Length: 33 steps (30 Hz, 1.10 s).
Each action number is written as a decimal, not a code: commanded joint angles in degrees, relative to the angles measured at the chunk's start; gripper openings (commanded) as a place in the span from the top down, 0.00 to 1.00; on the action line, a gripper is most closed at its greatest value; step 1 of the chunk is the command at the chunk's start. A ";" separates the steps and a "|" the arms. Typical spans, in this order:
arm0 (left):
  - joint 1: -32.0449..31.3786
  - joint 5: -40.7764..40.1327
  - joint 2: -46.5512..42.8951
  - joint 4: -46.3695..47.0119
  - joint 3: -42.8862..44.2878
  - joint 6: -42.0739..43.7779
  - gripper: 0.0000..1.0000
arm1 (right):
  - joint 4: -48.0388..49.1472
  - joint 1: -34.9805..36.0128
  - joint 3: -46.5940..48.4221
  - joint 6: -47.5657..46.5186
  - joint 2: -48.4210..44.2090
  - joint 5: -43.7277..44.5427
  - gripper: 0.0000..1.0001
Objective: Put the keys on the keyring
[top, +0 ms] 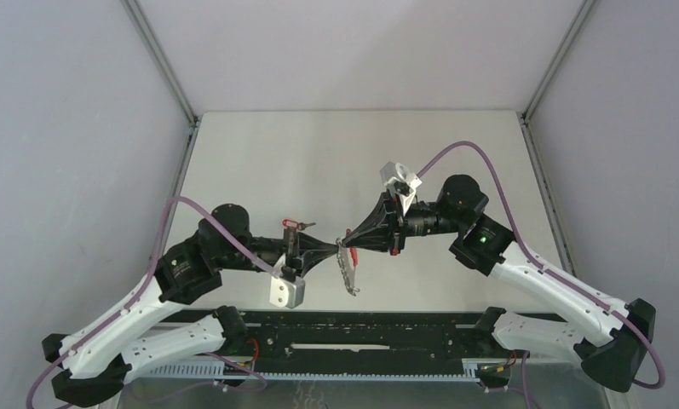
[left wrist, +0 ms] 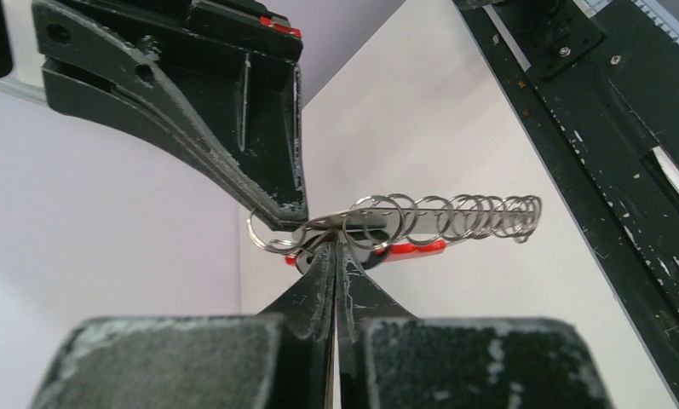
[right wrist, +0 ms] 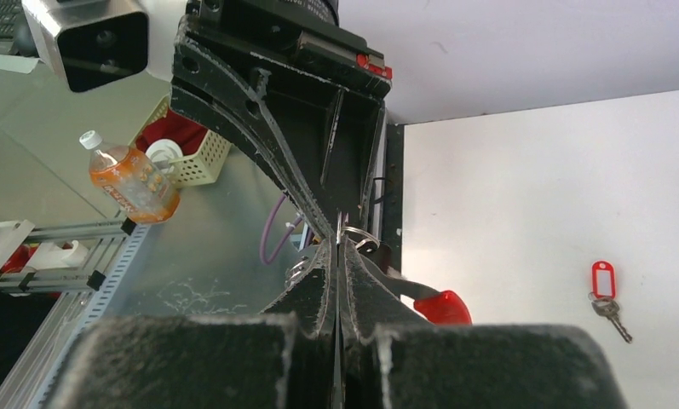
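The keyring (top: 349, 271), a silver-grey bar with a row of small metal loops (left wrist: 455, 217) and a red arc (right wrist: 443, 307), hangs above the table between both grippers. My right gripper (top: 347, 239) is shut on its upper end (right wrist: 340, 243). My left gripper (top: 339, 248) meets it tip to tip and is shut on the same end, at a small loop (left wrist: 336, 243). A dark rounded piece (left wrist: 365, 257) shows just under that pinch; I cannot tell what it is. One key with a red oblong tag (right wrist: 604, 279) lies flat on the table (top: 295, 224), left of the grippers.
A black rail (top: 361, 328) runs along the table's near edge under the arms. Beyond the table, the right wrist view shows a bottle of orange liquid (right wrist: 131, 183) and a white basket (right wrist: 192, 155). Grey walls (top: 80, 128) close in the sides and back.
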 commanded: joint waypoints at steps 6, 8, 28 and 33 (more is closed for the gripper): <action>-1.63 -0.15 -1.37 0.38 -1.67 2.84 1.00 | 3.56 -0.11 -0.72 1.16 -1.46 2.99 1.00; -1.69 0.10 -1.73 -0.35 -1.54 2.75 1.00 | 4.29 -0.26 -1.54 1.28 -2.18 4.10 1.00; 5.90 4.95 2.24 9.92 4.32 -45.84 0.52 | 7.66 -0.09 -5.41 -2.31 -5.98 2.89 1.00; 9.23 12.09 4.56 13.16 4.44 -54.72 0.59 | 8.99 0.22 -5.41 -3.28 -5.87 2.03 1.00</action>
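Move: The ring at the end of the keyring is right at the closed left fingertips, and the right fingertips grip it about 1 cm farther to the right. From the left hand, the row of rings and its metal plate trails roughly 4 cm back and 4 cm down; the red handle is level front to back, some 2 cm right and 3 cm below. For the right hand, the ring lies at its fingertips. Drawing back about 1 cm with its fingers shut at the ring, while the right hand eases forward and down as far, the left hand then opens to about half. It swings some 2 cm forward and 2 cm up, rolling nearly 40 degrees about its pointing direction so its forward side dips, open fingertips straddling the ring. The right hand keeps its pinch, comes back up and backward, and shifts 1 cm right. ##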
